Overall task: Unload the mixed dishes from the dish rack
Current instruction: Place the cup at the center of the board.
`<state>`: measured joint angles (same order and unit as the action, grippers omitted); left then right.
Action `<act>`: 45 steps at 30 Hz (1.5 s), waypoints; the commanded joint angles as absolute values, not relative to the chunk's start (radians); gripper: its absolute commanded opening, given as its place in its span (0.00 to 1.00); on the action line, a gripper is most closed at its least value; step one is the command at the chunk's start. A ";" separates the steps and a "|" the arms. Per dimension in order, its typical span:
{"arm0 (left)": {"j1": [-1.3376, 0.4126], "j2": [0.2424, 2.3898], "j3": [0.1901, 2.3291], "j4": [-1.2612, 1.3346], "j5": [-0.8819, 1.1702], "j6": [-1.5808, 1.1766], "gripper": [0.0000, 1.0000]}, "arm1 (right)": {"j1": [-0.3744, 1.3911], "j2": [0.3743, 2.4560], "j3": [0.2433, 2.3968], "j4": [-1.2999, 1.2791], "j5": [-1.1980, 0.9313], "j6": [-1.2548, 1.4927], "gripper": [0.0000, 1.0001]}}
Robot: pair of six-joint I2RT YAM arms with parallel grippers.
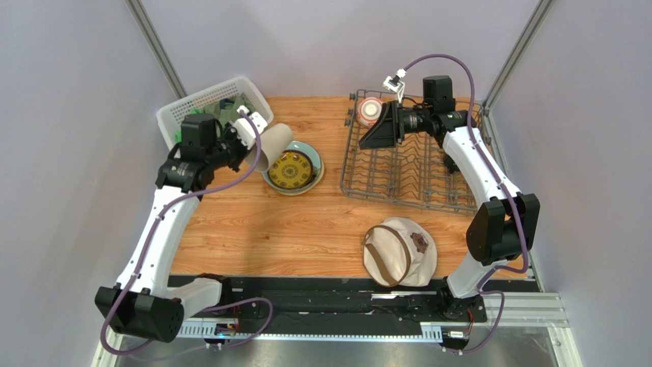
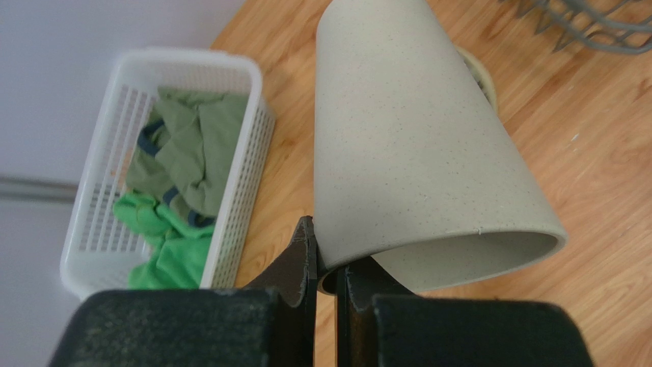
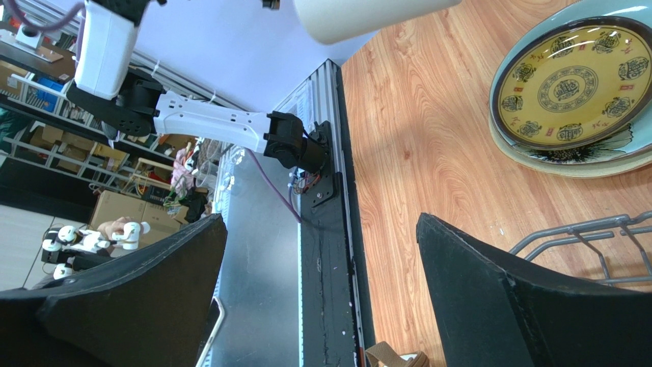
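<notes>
My left gripper (image 1: 251, 150) (image 2: 327, 260) is shut on the rim of the beige tumbler (image 1: 269, 145) (image 2: 413, 138), one finger inside and one outside. The tumbler hangs tilted above the wood, beside the plates; its end shows in the right wrist view (image 3: 360, 15). The small dark yellow-patterned plate (image 1: 291, 169) (image 3: 578, 84) lies on the pale green plate (image 1: 312, 155) (image 3: 499, 73), with a cream rim (image 3: 597, 165) under them. The dish rack (image 1: 413, 172) holds the red-orange-and-white bowl (image 1: 371, 111) in its far left corner. My right gripper (image 1: 373, 131) (image 3: 321, 267) is open over the rack's left part, holding nothing.
A white lattice basket (image 1: 200, 103) (image 2: 245, 176) with green cloths sits at the far left. A round beige hat (image 1: 399, 251) lies near the front edge, right of centre. Rack wires (image 3: 581, 233) (image 2: 597, 23) show in both wrist views.
</notes>
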<state>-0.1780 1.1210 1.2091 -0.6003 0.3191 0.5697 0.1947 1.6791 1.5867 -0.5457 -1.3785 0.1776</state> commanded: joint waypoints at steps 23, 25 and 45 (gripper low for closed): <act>0.114 1.850 1.790 -1.449 0.178 0.827 0.00 | 0.196 1.667 1.632 -0.557 -1.393 0.161 0.99; 0.117 1.880 1.812 -1.462 0.166 0.828 0.00 | 0.195 1.667 1.632 -0.557 -1.393 0.161 0.99; 0.114 2.069 2.036 -1.657 0.077 0.847 0.00 | 0.196 1.661 1.621 -0.563 -1.393 0.153 0.99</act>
<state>0.1127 2.0628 1.9697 -1.3361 0.0765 0.8185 0.1951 1.6802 1.5978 -0.5652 -1.3788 0.1680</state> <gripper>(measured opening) 0.074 0.993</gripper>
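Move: The left hand already holds the cup by its rim. The bare patch of board it is taken to lies about 10 cm to the hand's left, 7 cm ahead and some 27 cm below. The plate stack sits roughly 11 cm right and 8 cm ahead, 26 cm down; the laundry basket's middle is about 14 cm left, 21 cm ahead and 22 cm down. From the right hand, the patch is some 44 cm left, 9 cm ahead and 31 cm below. Leftward first, away from the plate stack, then in a steepening drop, the left hand carries the cup about 16 cm left and 15 cm down, finishing with some 6 cm forward towards the board just in front of the basket. On the way the wrist tips the fingers down by roughly 50 degrees, so they point nearly straight down; they keep their pinch on the rim. ##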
